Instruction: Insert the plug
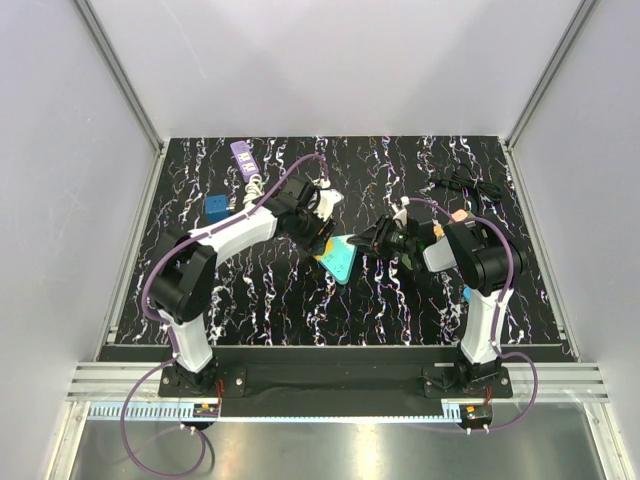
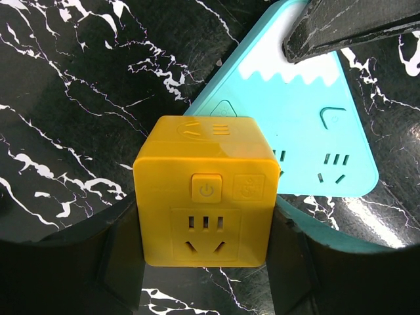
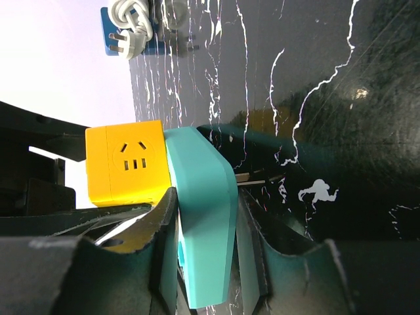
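The plug is a yellow cube adapter (image 2: pixel 205 190) with a power button and socket holes on its near face. My left gripper (image 2: pixel 205 266) is shut on its two sides. The cube's far face presses against the flat face of a teal triangular power strip (image 2: pixel 308 131); its prongs are hidden. In the right wrist view the teal strip (image 3: pixel 203 216) stands on edge between the pads of my right gripper (image 3: pixel 207 256), with the yellow cube (image 3: pixel 125 164) against its left face. From above, both grippers meet mid-table at the teal strip (image 1: pixel 340 258).
At the back left are a purple power strip (image 1: pixel 242 153), a blue cube (image 1: pixel 216 208) and a coiled white cable (image 1: pixel 255 185). A black cable (image 1: pixel 465 183) lies at the back right. Grey walls enclose the table.
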### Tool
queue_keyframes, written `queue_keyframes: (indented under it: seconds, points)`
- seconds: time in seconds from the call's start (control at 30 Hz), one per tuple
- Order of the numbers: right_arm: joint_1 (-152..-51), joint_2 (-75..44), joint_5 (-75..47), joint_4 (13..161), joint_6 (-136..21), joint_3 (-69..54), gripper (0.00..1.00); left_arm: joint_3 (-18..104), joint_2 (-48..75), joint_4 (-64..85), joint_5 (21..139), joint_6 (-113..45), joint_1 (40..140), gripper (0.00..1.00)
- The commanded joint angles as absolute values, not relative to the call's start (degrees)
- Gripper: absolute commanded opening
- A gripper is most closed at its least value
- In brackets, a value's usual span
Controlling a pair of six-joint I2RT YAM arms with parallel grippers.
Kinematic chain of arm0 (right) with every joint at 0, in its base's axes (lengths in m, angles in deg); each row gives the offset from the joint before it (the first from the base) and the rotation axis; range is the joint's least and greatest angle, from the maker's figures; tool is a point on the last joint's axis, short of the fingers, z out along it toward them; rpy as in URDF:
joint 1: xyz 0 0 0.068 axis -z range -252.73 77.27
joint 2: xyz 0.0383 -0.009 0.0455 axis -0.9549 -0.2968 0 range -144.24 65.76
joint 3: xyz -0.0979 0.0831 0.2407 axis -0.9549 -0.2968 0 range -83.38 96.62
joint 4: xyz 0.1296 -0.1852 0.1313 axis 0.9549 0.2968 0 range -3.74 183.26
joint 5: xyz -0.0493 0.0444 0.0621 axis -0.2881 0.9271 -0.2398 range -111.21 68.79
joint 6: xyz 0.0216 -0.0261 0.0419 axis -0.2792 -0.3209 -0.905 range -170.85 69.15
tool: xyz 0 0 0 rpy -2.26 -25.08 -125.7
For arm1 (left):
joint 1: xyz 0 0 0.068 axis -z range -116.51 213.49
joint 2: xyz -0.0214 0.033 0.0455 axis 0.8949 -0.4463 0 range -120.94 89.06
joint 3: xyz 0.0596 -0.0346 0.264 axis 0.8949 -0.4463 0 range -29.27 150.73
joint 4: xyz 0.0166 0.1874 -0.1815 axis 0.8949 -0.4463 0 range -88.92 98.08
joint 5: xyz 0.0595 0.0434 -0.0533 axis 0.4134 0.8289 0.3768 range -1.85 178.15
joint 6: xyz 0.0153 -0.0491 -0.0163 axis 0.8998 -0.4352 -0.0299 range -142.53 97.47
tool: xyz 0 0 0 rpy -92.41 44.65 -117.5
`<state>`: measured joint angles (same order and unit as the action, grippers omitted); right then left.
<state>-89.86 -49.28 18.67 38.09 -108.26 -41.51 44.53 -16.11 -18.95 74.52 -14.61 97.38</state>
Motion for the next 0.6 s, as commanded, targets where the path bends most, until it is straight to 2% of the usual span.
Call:
queue_keyframes:
  seconds: [0.0,0.13,0.2,0.33,0.43,0.47,0.5,0.57]
  points:
    - [-94.6,-49.4,23.1,40.9,-108.5,-41.8,0.00,43.1,-22.4,-15.0,70.8,-21.2,102.0,0.36]
    - [-94.5,-50.3,22.2,41.3,-108.1,-41.5,0.00,46.7,-20.5,-19.9,74.3,-19.3,102.0,0.50]
    - [-94.5,-50.8,21.8,41.6,-107.9,-41.1,0.00,48.5,-20.3,-21.6,75.8,-18.8,102.0,0.62]
    - [-94.4,-50.8,21.2,43.9,-106.7,-40.1,0.00,51.9,-19.6,-24.4,78.0,-19.5,101.5,0.65]
    - [-94.5,-49.6,20.3,46.5,-105.6,-39.2,0.00,53.4,-18.2,-25.3,78.3,-20.0,100.6,0.72]
    - [-94.5,-49.3,19.8,47.7,-105.4,-38.9,0.00,54.0,-17.9,-25.7,78.0,-20.1,100.4,0.77]
    - [-94.5,-49.1,19.7,48.4,-105.2,-38.3,0.00,55.1,-17.7,-26.6,77.4,-20.2,100.1,0.99]
    - [-94.5,-48.8,19.3,49.2,-105.3,-37.9,0.00,56.3,-17.6,-27.3,76.5,-20.1,99.3,0.99]
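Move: The left hand still holds the yellow cube socket between its fingers, already on the teal power strip, whose middle lies about 2 cm back, 3 cm right and 4 cm below it. The right hand still grips the strip's edge, with its middle about 3 cm back and 2 cm left at grip height; the cube sits about 5 cm left of that hand and 3 cm above it, level with it fore and aft. Left fingers open wide, easing off the yellow cube, while the right hand carries the strip about 2 cm left. ##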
